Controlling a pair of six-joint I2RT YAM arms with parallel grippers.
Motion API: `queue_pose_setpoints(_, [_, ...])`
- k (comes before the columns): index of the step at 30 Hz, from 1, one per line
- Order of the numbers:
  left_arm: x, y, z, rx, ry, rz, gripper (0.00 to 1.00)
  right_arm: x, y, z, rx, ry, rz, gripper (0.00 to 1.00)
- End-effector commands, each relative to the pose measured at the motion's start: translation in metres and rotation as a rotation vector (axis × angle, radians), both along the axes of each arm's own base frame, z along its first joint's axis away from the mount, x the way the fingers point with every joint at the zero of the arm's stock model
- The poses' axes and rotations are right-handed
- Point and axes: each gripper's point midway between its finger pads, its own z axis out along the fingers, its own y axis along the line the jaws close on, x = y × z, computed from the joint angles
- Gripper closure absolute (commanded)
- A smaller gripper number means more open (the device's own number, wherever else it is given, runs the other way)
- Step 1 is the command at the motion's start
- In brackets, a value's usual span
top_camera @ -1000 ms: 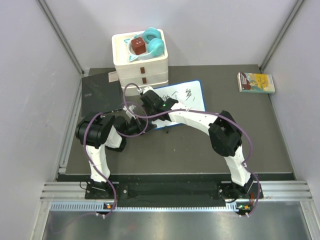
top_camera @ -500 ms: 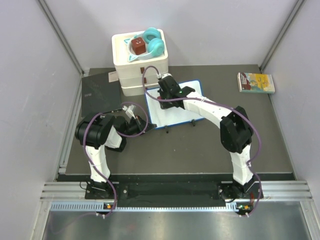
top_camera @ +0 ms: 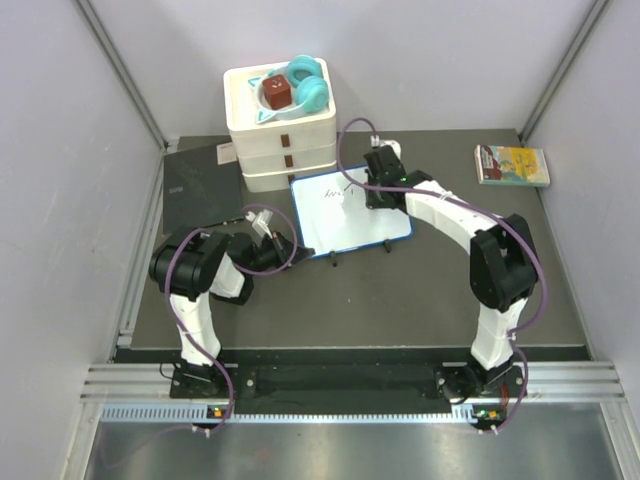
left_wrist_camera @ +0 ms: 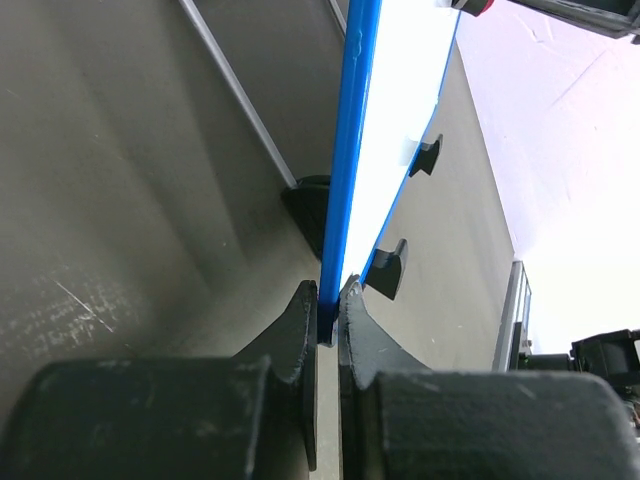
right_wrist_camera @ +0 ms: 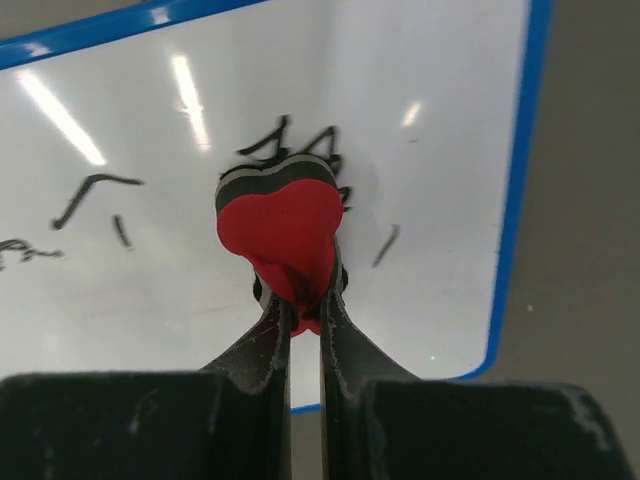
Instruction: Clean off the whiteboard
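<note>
The whiteboard (top_camera: 345, 220), white with a thin blue frame and black feet, stands tilted on the dark table. Black scribbles remain near its far edge (right_wrist_camera: 100, 190). My left gripper (top_camera: 278, 248) is shut on the board's blue frame at the near left corner (left_wrist_camera: 335, 250). My right gripper (top_camera: 368, 190) is shut on a red heart-shaped eraser (right_wrist_camera: 283, 235) with a dark felt base. The eraser is pressed on the board's far right part, over black marks.
A white stacked drawer box (top_camera: 282, 125) with teal headphones and a red block on top stands behind the board. A flat dark notebook (top_camera: 202, 185) lies at the left. A small book (top_camera: 512, 165) lies at the far right.
My right gripper has swept the eraser from the board's near left corner up and across to its far right. Much of the writing is gone. The left gripper has not moved.
</note>
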Motion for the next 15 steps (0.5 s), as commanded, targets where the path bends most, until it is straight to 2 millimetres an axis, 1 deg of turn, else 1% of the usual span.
queue_pose_setpoints(1, [-0.02, 0.028, -0.066, 0.162, 0.227, 0.111, 1.0, 0.005, -0.101, -0.066, -0.233, 0.089, -0.254, 1.0])
queue_pose_setpoints(2, [-0.021, 0.028, -0.067, 0.166, 0.232, 0.109, 1.0, 0.005, -0.111, -0.067, -0.233, 0.093, -0.277, 1.0])
queue_pose_setpoints(5, [-0.02, 0.03, -0.071, 0.183, 0.245, 0.118, 1.0, 0.006, -0.118, -0.069, -0.218, 0.094, -0.284, 1.0])
queue_pose_setpoints(9, [-0.021, 0.029, -0.075, 0.195, 0.257, 0.114, 1.0, 0.009, -0.119, -0.067, -0.225, 0.087, -0.273, 1.0])
queue_pose_setpoints(11, [-0.02, 0.03, -0.075, 0.198, 0.262, 0.118, 1.0, 0.014, -0.116, -0.063, -0.217, 0.072, -0.256, 1.0])
queue_pose_setpoints(12, [-0.02, 0.03, -0.076, 0.202, 0.262, 0.12, 1.0, 0.014, -0.109, -0.062, -0.191, 0.075, -0.225, 1.0])
queue_pose_setpoints(14, [-0.02, 0.03, -0.077, 0.204, 0.266, 0.119, 1.0, 0.018, -0.102, -0.058, -0.167, 0.065, -0.193, 1.0])
queue_pose_setpoints(15, [-0.019, 0.03, -0.077, 0.204, 0.266, 0.121, 1.0, 0.02, -0.092, -0.056, -0.128, 0.06, -0.156, 1.0])
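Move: The right gripper holds the red-and-black eraser over the whiteboard. From it, the board's right edge lies about 10 cm right, level with it fore and aft and some 3 cm lower. The remaining pen strokes centre around 5 cm left and 4 cm ahead; the right black foot is about 5 cm right and 11 cm back. From the left gripper, pinching the lower left corner, that right edge is roughly 31 cm right and 15 cm ahead. Sweep the right gripper to the right, quickly at first and easing to a stop after about 8.5 cm, wiping the eraser across the board to its right edge with a slight drift forward. Turn the wrist some 10 degrees clockwise on the way and keep the eraser gripped. Hold the lower left corner pinched with the left gripper, almost still. ##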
